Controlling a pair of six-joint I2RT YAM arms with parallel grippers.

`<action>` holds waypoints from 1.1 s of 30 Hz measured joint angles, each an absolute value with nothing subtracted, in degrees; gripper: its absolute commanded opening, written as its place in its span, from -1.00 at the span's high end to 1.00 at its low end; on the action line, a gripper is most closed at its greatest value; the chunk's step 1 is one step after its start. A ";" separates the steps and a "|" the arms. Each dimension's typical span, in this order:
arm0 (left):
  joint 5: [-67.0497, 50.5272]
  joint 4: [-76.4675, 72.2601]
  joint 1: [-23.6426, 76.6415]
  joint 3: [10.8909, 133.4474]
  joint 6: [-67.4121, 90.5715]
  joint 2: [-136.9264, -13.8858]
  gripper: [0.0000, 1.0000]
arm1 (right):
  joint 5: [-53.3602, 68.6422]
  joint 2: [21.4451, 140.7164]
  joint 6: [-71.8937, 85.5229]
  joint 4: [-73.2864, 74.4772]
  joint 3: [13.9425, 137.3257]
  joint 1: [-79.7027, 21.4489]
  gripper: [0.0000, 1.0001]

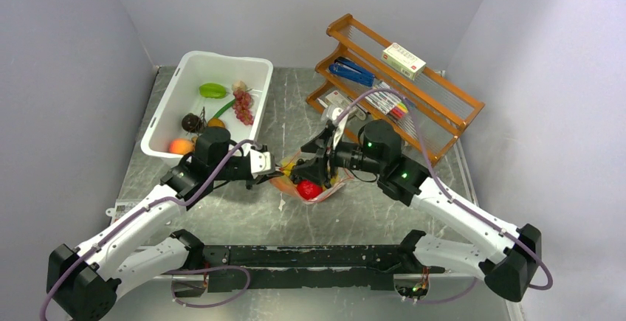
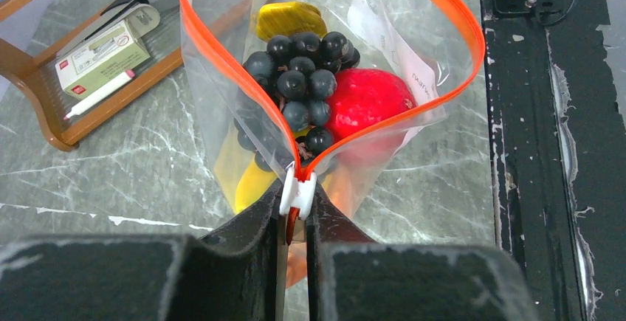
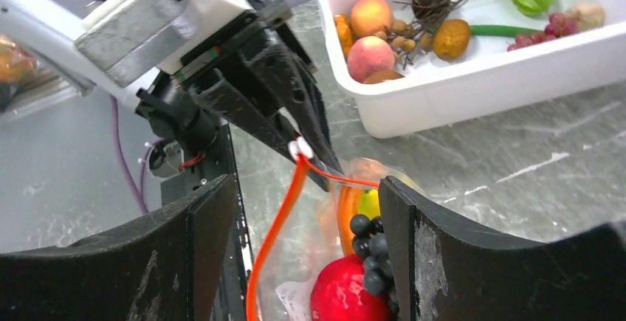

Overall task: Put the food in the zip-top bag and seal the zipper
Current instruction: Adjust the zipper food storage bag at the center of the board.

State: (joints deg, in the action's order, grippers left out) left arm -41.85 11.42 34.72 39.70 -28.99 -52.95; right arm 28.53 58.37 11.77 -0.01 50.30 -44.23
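The zip-top bag (image 2: 221, 77) hangs open between my two grippers, just above the table. Its orange zipper (image 2: 221, 63) spreads in a wide V from the white slider (image 2: 297, 194). Inside lie dark grapes (image 2: 299, 77), a red round fruit (image 2: 365, 99) and a yellow banana (image 2: 255, 181). My left gripper (image 2: 297, 206) is shut on the zipper's end just behind the slider. My right gripper (image 3: 306, 192) stands open over the bag's mouth, one finger either side of the zipper strip (image 3: 277, 232), gripping nothing. From above, the bag (image 1: 328, 188) sits between left gripper (image 1: 272, 166) and right gripper (image 1: 319, 160).
A white bin (image 1: 225, 57) with more toy foods stands at the back left. A wooden rack (image 1: 443, 111) holding boxes and pens fills the back right. The black base rail (image 1: 310, 256) runs along the near edge.
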 measured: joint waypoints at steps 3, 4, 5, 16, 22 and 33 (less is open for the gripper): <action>-41.85 11.29 34.72 39.70 -28.49 -52.95 0.86 | 25.98 58.92 8.47 0.91 51.13 -47.75 -0.37; -41.85 11.29 34.72 39.70 -28.40 -52.95 0.86 | 24.58 59.37 7.97 1.63 51.83 -48.03 -0.35; -41.85 11.22 34.72 39.70 -28.32 -52.95 0.86 | 23.40 59.77 7.62 2.02 52.36 -48.03 -0.33; -42.92 9.61 34.72 39.70 -28.21 -52.34 0.86 | 26.50 60.27 -4.10 -0.36 50.65 -50.43 0.03; -43.20 9.13 34.72 39.70 -28.05 -52.34 0.87 | 28.51 65.30 -10.76 -0.12 52.38 -52.12 0.08; -43.38 9.15 34.72 39.70 -28.08 -52.36 0.86 | 26.87 68.27 -17.91 -0.32 52.71 -55.35 0.54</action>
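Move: The left hand already pinches the white zipper slider, which sits about 1 cm to the right of its hand point. From the open right hand, the slider lies roughly 7 cm to the left, 2 cm back and 6 cm below. The black grapes in the bag are about 4 cm back, 3 cm left and 13 cm below the right hand. The red fruit is some 8 cm back, straight behind and 14 cm below it. The right hand reaches left about 5 cm and sinks some 4 cm, easing back a little, until its fingertips come either side of the white zipper slider; on the way the wrist turns some 30 degrees in all, rolling while the fingers dip and swing counter-clockwise towards the base. Its wide-open fingers draw in to less than half their gap without shutting, while the left hand keeps its pinch on the slider and lifts it about 1 cm. ##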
